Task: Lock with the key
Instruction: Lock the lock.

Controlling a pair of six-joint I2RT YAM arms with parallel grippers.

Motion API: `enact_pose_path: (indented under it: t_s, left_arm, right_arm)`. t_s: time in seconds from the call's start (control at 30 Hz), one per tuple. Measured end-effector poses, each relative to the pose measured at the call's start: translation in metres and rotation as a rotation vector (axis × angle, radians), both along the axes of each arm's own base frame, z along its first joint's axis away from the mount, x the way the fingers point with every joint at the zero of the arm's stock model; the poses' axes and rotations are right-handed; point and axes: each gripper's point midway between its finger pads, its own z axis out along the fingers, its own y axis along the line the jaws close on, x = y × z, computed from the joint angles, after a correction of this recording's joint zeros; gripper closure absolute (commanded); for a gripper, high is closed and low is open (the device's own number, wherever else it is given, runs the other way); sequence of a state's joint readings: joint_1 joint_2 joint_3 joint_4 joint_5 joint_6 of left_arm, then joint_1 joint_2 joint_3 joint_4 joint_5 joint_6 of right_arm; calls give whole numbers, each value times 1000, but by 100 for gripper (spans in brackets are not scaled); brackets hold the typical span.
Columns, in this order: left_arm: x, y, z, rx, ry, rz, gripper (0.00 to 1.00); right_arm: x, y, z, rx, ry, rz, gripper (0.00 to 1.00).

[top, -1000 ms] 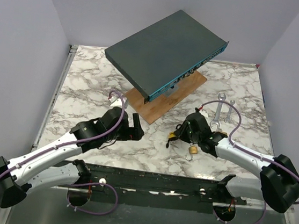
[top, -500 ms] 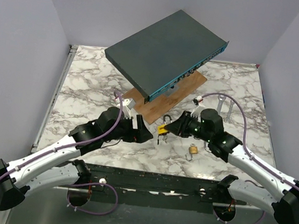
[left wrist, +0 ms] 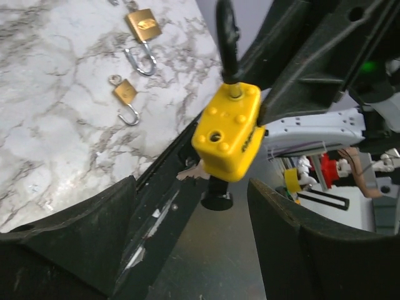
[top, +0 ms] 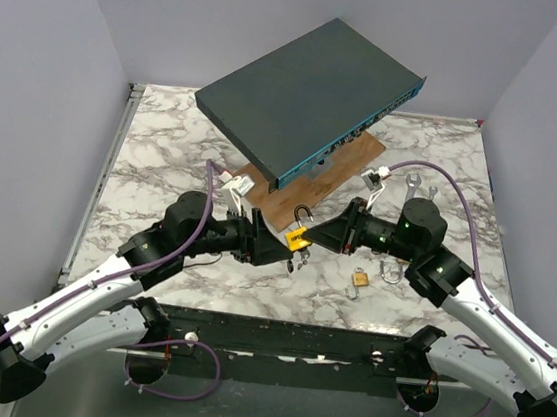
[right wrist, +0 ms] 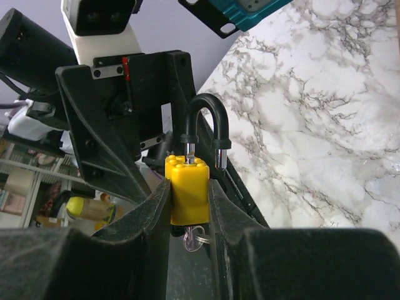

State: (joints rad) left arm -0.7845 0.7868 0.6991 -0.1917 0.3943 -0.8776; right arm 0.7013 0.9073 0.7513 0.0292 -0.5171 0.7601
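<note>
A yellow padlock (right wrist: 189, 190) hangs in the air above the table's front middle, with my right gripper (right wrist: 189, 201) shut on its two sides. Its black shackle (right wrist: 206, 119) stands open, one leg lifted free of the body. From the padlock's underside (left wrist: 228, 131) sticks a key with a black head (left wrist: 217, 199) and a wire ring. My left gripper (left wrist: 190, 194) is open, its fingers (left wrist: 106, 237) on either side of the key and below the lock, touching nothing. From above, the padlock (top: 296, 238) sits between my left gripper (top: 279, 252) and my right gripper (top: 307, 237).
Two small brass padlocks (left wrist: 142, 25) (left wrist: 125, 92) lie on the marble near the front edge. Wrenches (top: 407, 198) lie at the right. A dark flat box (top: 306, 96) rests tilted on a wooden board (top: 311, 187) at the back.
My right gripper has lifted the yellow padlock off the table and carried it left to the middle. The left gripper has moved right to meet it, its jaws narrowing.
</note>
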Motion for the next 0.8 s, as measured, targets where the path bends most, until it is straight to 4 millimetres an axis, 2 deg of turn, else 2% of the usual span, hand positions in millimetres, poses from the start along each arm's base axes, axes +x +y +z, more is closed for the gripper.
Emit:
enact_pose_path:
  t_s: [0.37, 0.57, 0.8]
  left_arm:
    - [-9, -8, 32, -116, -18, -58, 40]
    - [-4, -14, 34, -132, -7, -57, 51]
    - [-2, -18, 33, -140, 11, -58, 59]
  right_arm:
    - [-11, 0, 3, 7, -4, 41, 81]
    - [-15, 1, 3, 8, -2, 58, 80]
    - [-17, 2, 2, 2, 5, 67, 80]
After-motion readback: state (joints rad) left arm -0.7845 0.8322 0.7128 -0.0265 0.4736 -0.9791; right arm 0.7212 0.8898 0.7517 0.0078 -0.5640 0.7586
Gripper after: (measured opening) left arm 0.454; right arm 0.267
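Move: The yellow padlock, still pinched in my right fingertips with its shackle up, stands about 4 cm to the right of my left hand, some 2 cm ahead and 3 cm above. Its black-headed key is level with my left hand, also 4 cm to the right; from my right hand it is 1 cm left, 2 cm back and 3 cm below. A small brass padlock lies on the table, 20 cm right, 3 cm ahead and 22 cm below my left hand. I raise my open left hand some 3 cm, tipping its fingertips up by less than 10 degrees, then ease it nearly 2 cm right towards the yellow padlock, narrowing the fingers to under half open on either side of its body. My right hand keeps its pinch on the padlock and drifts back about 1.5 cm. ##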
